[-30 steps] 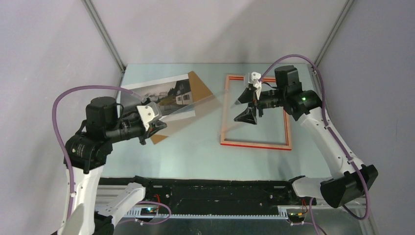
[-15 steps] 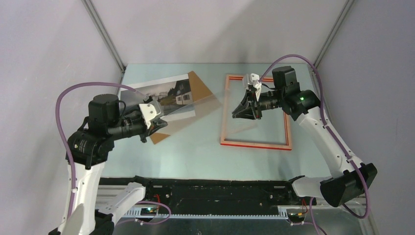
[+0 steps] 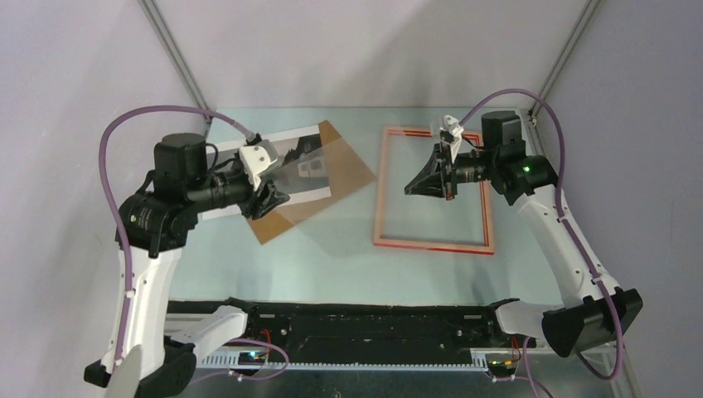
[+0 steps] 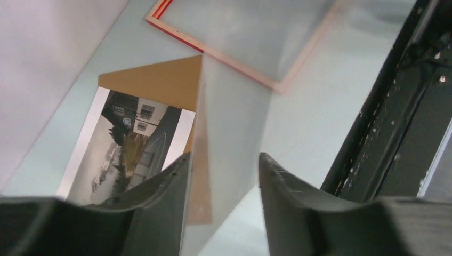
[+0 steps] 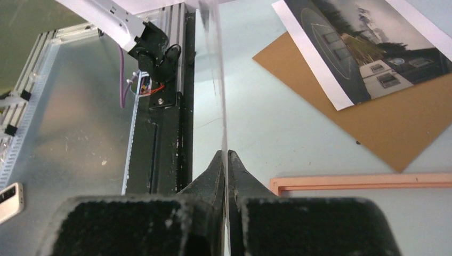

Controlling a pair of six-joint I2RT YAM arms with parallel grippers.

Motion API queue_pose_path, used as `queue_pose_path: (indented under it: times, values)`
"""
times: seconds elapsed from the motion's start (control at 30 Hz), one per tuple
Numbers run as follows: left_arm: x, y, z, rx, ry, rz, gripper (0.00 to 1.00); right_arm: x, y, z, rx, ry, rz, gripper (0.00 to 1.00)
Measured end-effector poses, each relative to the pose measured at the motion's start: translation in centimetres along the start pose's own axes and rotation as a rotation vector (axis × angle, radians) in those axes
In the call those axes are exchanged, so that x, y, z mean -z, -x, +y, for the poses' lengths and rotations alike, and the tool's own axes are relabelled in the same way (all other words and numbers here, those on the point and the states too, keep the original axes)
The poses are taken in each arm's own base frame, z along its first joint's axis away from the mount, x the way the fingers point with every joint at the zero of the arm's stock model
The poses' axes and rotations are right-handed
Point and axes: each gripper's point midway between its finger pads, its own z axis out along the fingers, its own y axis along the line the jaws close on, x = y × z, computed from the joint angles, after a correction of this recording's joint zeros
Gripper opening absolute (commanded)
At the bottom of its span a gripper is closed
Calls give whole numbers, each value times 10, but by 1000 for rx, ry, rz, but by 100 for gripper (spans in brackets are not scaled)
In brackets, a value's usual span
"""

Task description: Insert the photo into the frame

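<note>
The photo (image 3: 292, 159), a grey landscape with a house, lies flat on a brown backing board (image 3: 348, 166) at the table's left. To the right lies the frame (image 3: 489, 217), pale wood side up with red edges. A clear pane (image 3: 332, 189) hangs in the air between both arms. My right gripper (image 5: 225, 156) is shut on one thin edge of the clear pane (image 5: 218, 80), above the frame's left half (image 3: 412, 186). My left gripper (image 4: 224, 160) stands open around the pane's (image 4: 234, 106) other end, which leans on one finger (image 4: 176, 176).
A black rail (image 3: 373, 319) runs along the table's near edge. Grey walls with metal corner posts (image 3: 178, 58) close in the back and sides. In the right wrist view the left arm's base (image 5: 154, 48) shows beyond the pane.
My right gripper has shut on the pane's edge and pulled slightly right and back. My left gripper has opened from shut and shifted towards the photo.
</note>
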Motion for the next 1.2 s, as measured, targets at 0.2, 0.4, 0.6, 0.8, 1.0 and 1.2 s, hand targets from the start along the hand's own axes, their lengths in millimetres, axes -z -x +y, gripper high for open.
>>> queue_pose_path:
  times: [0.2, 0.4, 0.6, 0.8, 1.0, 1.2]
  values:
    - [-10, 9, 32, 62, 92, 19, 100, 17, 3, -8, -111, -74, -46, 0]
    - [-8, 11, 66, 121, 270, 29, 100, 38, -1, -33, -266, -182, -103, 0]
    - [3, 16, 92, 159, 437, 1, 100, 70, -10, -75, -453, -313, -178, 0]
    - [-5, 3, 98, 196, 471, 11, 100, 97, -31, -122, -649, -406, -239, 0]
    - [-23, -17, 96, 245, 441, 51, 100, 113, -72, -174, -861, -446, -285, 0]
    - [-34, -21, 96, 275, 414, 53, 100, 117, -125, -212, -1034, -483, -283, 0]
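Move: The right hand already pinches the clear sheet, with the empty frame's middle about 18 cm ahead of it, 13 cm to its right and 33 cm below. The brown board's middle is some 20 cm ahead and 27 cm left of that hand. From the half-open left hand, the photo's middle is about 27 cm ahead, 13 cm left and 37 cm down; the board it overlaps is 24 cm ahead and 6 cm left. Letting go of the clear sheet, the left hand opens fully and draws off forward about 10 cm towards the photo, drifting a little left, rising then sinking, turning some 30 degrees counter-clockwise. Still pinching the sheet, the right hand swings it forward about 19 cm and right 15 cm to above the frame, sinking some 13 cm mostly late, while the wrist rolls and turns clockwise. ##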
